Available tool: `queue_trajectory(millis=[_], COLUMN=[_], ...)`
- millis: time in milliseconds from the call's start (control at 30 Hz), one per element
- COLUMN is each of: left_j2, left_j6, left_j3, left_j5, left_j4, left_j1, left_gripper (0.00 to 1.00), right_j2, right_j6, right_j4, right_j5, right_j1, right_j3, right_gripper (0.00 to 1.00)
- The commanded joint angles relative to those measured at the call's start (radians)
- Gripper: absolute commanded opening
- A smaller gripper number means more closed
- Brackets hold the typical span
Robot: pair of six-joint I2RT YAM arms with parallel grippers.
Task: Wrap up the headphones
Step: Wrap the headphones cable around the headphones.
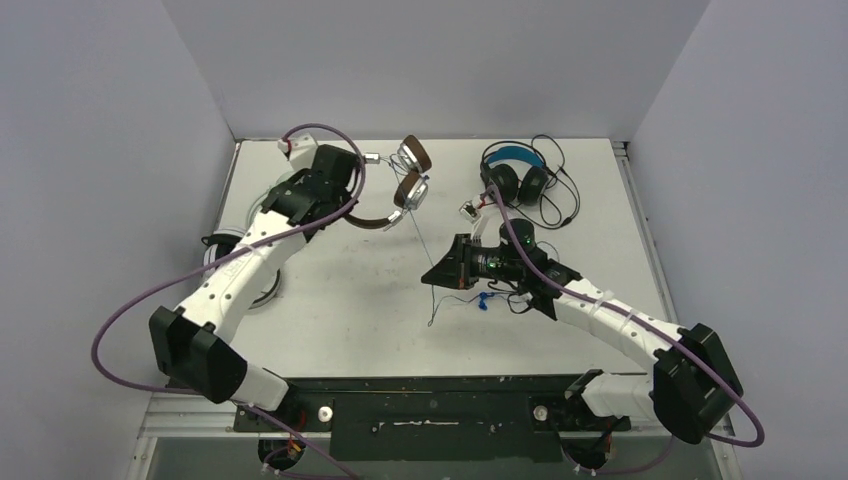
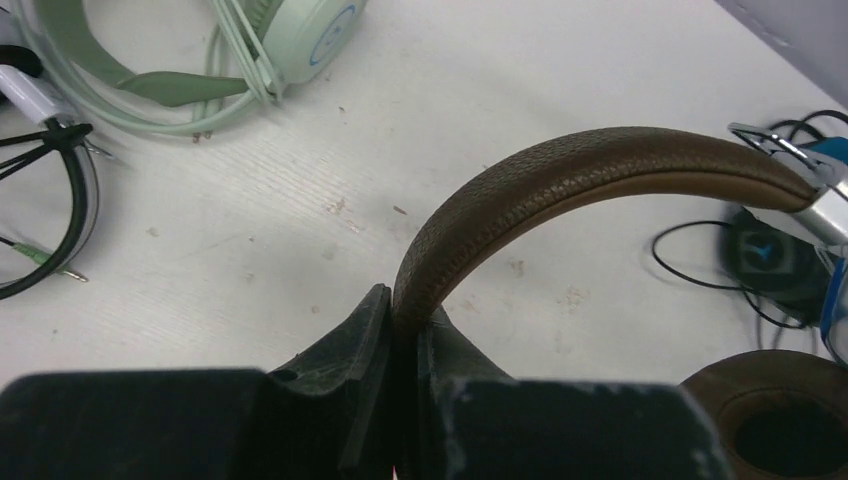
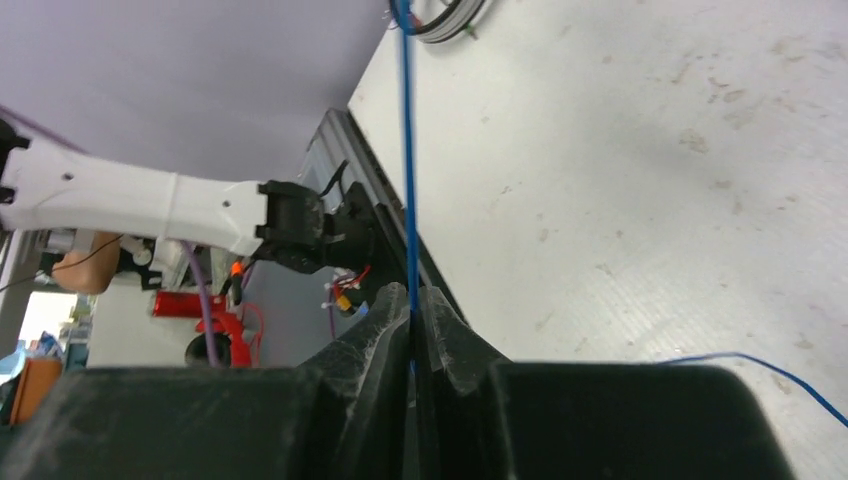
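Note:
The brown headphones [image 1: 408,178] hang at the back centre, lifted by their padded headband [image 2: 600,165]. My left gripper [image 2: 405,312] is shut on that headband near its middle; one brown ear cup [image 2: 780,425] shows at lower right. A thin blue cord [image 1: 424,250] drops from them to the table. My right gripper [image 3: 412,300] is shut on this cord [image 3: 405,150], which runs taut upward from the fingertips. The black headphones with a blue headband [image 1: 515,172] lie at the back right. A mint green headset [image 2: 300,40] lies near the left arm.
A loose stretch of blue cord [image 3: 770,372] trails on the table beside the right gripper. A black cable loop [image 2: 60,200] lies left of the mint headset. Black cord loops [image 1: 562,195] spread right of the black headphones. Grey walls close in the table on three sides.

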Motion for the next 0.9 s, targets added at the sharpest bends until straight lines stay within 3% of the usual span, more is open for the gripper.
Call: queue_trajectory(millis=[0, 233, 333, 633, 800, 867], left_j2=[-0.119, -0.17, -0.192, -0.242, -0.245, -0.241], left_j6=[-0.054, 0.041, 0.064, 0.143, 0.162, 0.169], left_j3=[0.002, 0.047, 0.055, 0.083, 0.118, 0.135], left_j5=[0.263, 0.412, 0.468, 0.62, 0.646, 0.64], left_j4=[0.195, 0.122, 0.101, 0.051, 0.02, 0.007], left_j1=[0.092, 0.099, 0.099, 0.101, 0.101, 0.101], left_gripper=[0.0, 0.0, 0.0, 0.0, 0.0, 0.0], right_j2=[0.024, 0.081, 0.12, 0.223, 0.281, 0.277], right_j6=[-0.008, -0.139, -0.187, -0.214, -0.222, -0.273], right_j4=[0.202, 0.34, 0.48, 0.898, 1.011, 0.981], right_j5=[0.059, 0.17, 0.158, 0.129, 0.073, 0.086], right_j1=[0.006, 0.004, 0.006, 0.009, 0.015, 0.024], right_j3=[-0.084, -0.145, -0.172, -0.287, -0.304, -0.304], right_gripper=[0.06, 0.07, 0.09, 0.33, 0.49, 0.53])
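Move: Out ahead of the right hand, the headphones' two brown ear cups stand about 27 cm forward, 3 cm left and near its height; its fingers still pinch their blue cable, and the blue earbuds lie roughly 8 cm ahead, 14 cm right and 20 cm below. From the left hand, gripping the headband, the pinched cable is some 18 cm back and 15 cm right, the cups 9 cm ahead and 13 cm right, all near its height. Sinking about 7 cm while edging some 4 cm forward, the right hand tips its fingers downward and opens them halfway, letting go of the blue cable. The left hand keeps its pinch on the brown headband and lifts the headphones about 8 cm, drawing them back and to the right while turning them some 30 degrees, mostly clockwise. ##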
